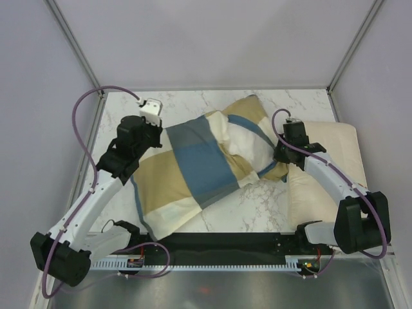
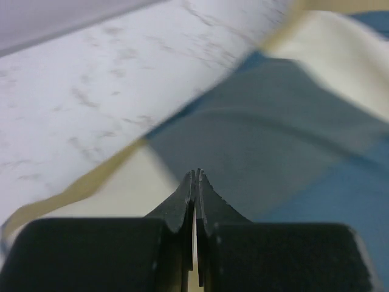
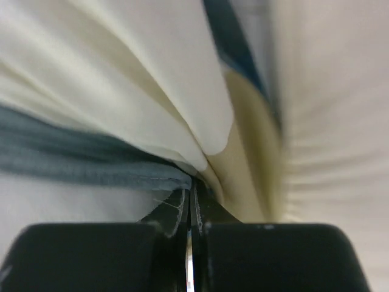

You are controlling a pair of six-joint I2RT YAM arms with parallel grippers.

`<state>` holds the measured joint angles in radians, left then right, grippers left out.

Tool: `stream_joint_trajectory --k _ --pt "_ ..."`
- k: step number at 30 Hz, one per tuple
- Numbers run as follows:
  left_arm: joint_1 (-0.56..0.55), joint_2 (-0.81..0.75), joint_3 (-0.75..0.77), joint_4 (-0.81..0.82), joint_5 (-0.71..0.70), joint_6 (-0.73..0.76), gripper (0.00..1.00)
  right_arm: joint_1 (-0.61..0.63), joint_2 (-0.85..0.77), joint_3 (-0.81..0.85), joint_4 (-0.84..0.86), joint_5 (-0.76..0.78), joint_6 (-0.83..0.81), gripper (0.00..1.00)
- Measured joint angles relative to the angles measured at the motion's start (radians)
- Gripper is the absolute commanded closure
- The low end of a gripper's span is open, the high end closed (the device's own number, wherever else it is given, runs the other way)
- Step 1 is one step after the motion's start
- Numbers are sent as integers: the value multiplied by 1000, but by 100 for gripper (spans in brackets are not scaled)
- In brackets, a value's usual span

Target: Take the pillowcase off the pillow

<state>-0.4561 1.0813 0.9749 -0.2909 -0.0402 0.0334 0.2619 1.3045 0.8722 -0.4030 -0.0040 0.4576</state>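
Note:
The pillowcase [image 1: 193, 167], in steel blue, tan and cream blocks, lies diagonally across the marble table [image 1: 251, 209]. It bulges with the pillow inside, and off-white cloth [image 1: 248, 147] swells at its right end; whether that is the pillow or a cream block I cannot tell. My left gripper [image 1: 159, 134] is at the case's upper left edge. In the left wrist view it [image 2: 197, 172] is shut over flat blue cloth [image 2: 273, 109], with nothing seen between the fingers. My right gripper [image 1: 280, 156] is shut on the bunched pillowcase; its blue hem [image 3: 91, 164] and cream folds run into the tips [image 3: 193, 182].
A flatter cream pillow [image 1: 328, 138] lies along the table's right side, under my right arm. Bare marble [image 2: 91, 91] shows beyond the case's upper left edge. Grey walls with metal posts enclose the table on three sides.

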Motion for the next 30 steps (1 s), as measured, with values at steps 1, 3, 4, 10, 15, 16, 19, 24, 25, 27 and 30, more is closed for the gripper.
stream_joint_trajectory --k 1,3,4,10,15,16,19,24,25,27,30 --pt "44 -30 0 1 -41 0 98 -37 9 -7 -30 58 -11 100" --pt "79 -71 2 2 -82 0 98 -87 19 -17 -77 161 -31 100" --pt "80 -82 3 5 -82 0 98 -95 19 -19 -93 195 -41 100" --pt "22 -76 3 10 -47 7 98 -42 5 -21 -102 233 -81 100" --pt "-189 -69 37 6 -98 44 48 50 -37 -34 -46 171 -92 100" --pt "-259 -59 58 8 -121 61 40 71 -48 -40 -22 141 -91 100" --pt "-438 -2 145 17 -154 82 23 142 -66 -47 45 53 -77 100" --pt "-550 144 246 54 -169 92 8 224 -90 -61 140 -47 -51 100" --pt "-557 178 249 62 -169 92 7 232 -105 -75 159 -68 -43 100" --pt "-560 240 251 61 -168 92 5 237 -133 -100 180 -92 -31 100" --pt "-561 336 251 58 -170 92 3 238 -173 -128 194 -117 -14 100"
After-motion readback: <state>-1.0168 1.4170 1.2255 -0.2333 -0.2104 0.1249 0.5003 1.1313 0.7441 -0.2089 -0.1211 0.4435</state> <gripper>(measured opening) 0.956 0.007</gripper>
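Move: From the raised, empty left hand, the exposed white end of the pillow lies about 30 cm to the right, perhaps 3 cm farther out and some 18 cm below; the wide blue band of the pillowcase is about 14 cm right, level with it and 20 cm below. The right hand holds the blue hem, with that white end 11 cm to its left and 3 cm ahead, and the cream pillow 17 cm to its right, 4 cm back. The empty left hand first swings about 4 cm farther left, then doubles back some 24 cm right, drawing 6 cm back, rising about 8 cm over the pillowcase before sinking again, while it turns roughly 25 degrees clockwise and opens wide towards the exposed pillow end. The right hand keeps its pinch on the blue hem, recoiling 7 cm right and slightly down before carrying it back left to finish some 9 cm left, 4 cm back and 4 cm up, turned about 20 degrees counter-clockwise. ##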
